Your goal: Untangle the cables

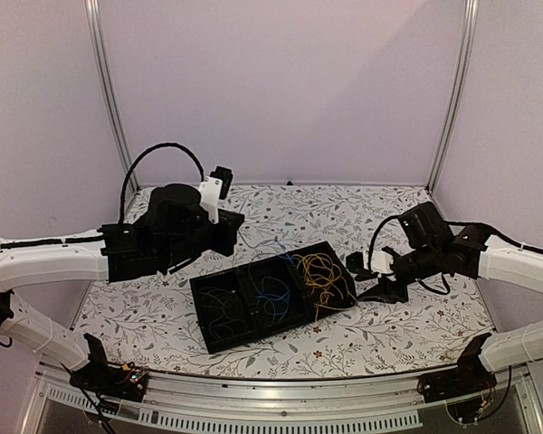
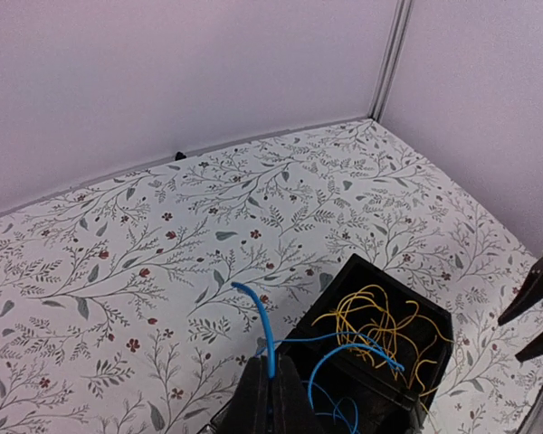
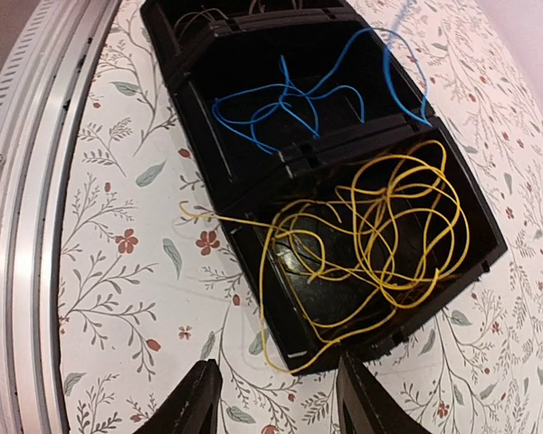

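A black tray with three compartments lies mid-table. A tangle of yellow cables fills its right compartment, and one yellow strand hangs over the wall onto the table. Blue cables lie in the middle compartment. The third compartment holds dark strands that I cannot make out. My left gripper is shut on a blue cable; the cable's end sticks up past the fingers and its length runs down into the tray. My right gripper stands open just outside the yellow compartment's end wall, nothing between its fingers.
A metal rail runs along the table's near edge. Pale walls and two metal posts close in the back and sides. The floral tabletop stretches to the far wall. The right arm's fingers show at the right edge of the left wrist view.
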`<state>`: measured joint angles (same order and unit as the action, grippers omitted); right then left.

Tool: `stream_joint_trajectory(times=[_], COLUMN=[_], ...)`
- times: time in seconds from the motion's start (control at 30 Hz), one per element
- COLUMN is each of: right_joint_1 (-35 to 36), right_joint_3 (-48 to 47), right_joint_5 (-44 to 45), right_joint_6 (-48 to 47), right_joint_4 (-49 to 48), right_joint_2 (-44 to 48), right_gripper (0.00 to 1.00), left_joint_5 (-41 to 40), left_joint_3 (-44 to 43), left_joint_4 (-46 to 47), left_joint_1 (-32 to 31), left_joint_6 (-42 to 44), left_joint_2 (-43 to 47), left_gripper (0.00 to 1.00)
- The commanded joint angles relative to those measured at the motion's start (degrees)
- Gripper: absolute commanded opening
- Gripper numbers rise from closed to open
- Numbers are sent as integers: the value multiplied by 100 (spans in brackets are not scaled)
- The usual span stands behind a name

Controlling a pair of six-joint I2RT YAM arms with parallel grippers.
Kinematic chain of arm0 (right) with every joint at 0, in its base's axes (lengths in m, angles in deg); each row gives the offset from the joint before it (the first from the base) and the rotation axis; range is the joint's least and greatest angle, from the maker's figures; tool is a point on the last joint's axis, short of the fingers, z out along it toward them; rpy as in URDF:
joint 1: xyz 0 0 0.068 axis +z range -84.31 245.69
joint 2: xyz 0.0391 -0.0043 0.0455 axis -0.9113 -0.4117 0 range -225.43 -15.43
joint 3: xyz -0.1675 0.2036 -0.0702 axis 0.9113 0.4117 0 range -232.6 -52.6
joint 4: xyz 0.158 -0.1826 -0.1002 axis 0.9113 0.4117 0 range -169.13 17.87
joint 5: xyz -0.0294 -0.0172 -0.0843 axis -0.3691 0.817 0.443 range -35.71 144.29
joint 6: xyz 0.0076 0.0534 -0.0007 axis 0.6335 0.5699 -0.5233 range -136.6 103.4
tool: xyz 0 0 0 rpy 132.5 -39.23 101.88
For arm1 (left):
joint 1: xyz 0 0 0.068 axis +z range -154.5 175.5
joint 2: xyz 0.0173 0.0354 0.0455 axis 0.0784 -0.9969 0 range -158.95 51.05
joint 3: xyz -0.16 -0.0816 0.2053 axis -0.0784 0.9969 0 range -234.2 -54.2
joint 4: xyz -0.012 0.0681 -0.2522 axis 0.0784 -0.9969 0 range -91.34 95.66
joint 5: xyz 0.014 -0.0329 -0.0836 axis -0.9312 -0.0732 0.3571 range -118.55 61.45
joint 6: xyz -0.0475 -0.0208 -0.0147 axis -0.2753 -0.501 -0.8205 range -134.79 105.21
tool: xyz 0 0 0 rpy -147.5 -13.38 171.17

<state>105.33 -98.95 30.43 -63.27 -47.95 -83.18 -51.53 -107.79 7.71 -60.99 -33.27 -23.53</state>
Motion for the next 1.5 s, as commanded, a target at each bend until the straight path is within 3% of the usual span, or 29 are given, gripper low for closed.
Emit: stream_joint_trajectory(times=[0.0,0.4,0.7,0.9,1.13,1.47], right_joint_1=[-632,-1343,-1371,-1368,-1364,-1373], right_joint_3=[614,951,1014,1047,1066,1085], right_joint_5=[-48,392,549,550,619,591], right_joint_6=[536,968,891,855,838,827], right_joint_4=[-751,-1404,-1454,-1457,-1457,-1460], right_joint_2=[689,1086,1161,1128,1088,1102], right_gripper=[48,47,48,48,49,49], left_joint_5=[-201,-443,-857,-695,-537,140], left_joint_3=[-82,-1102,-579,-622,-1251,-1808], left_joint_4=[-1182,-2745,-3399,-2847,-2224,-1609], left_joint_1=[75,-33,-85,-90,-143,-383], left_joint_6=[194,981,974,1194,1477,1411], left_joint_2=[159,-1007,-196,-369,-1791,-2934], left_gripper=[0,0,0,0,0,0])
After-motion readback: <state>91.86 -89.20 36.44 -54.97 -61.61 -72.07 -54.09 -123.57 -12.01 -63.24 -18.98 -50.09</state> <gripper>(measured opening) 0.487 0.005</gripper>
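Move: The left hand, shut on one end of a blue cable, is above the tray; the middle compartment with the blue coils, where that cable is headed, lies about 8 cm to its right, 2 cm back and some 23 cm below. The yellow-cable compartment is 23 cm right and 4 cm ahead, the grey-cable compartment 6 cm left and 7 cm back. From the empty right hand the middle compartment is about 24 cm left, 9 cm ahead, 11 cm below. Downward, in two stages with a small lift between, the left hand brings the pinched blue cable about 14 cm lower towards the middle compartment, swaying left before swinging back right over the tray, and rolling its left side up by nearly 40 degrees; its fingers stay shut. The right hand, empty and still half open, retreats forward and right, clear of the tray, turning clockwise, then waits. ##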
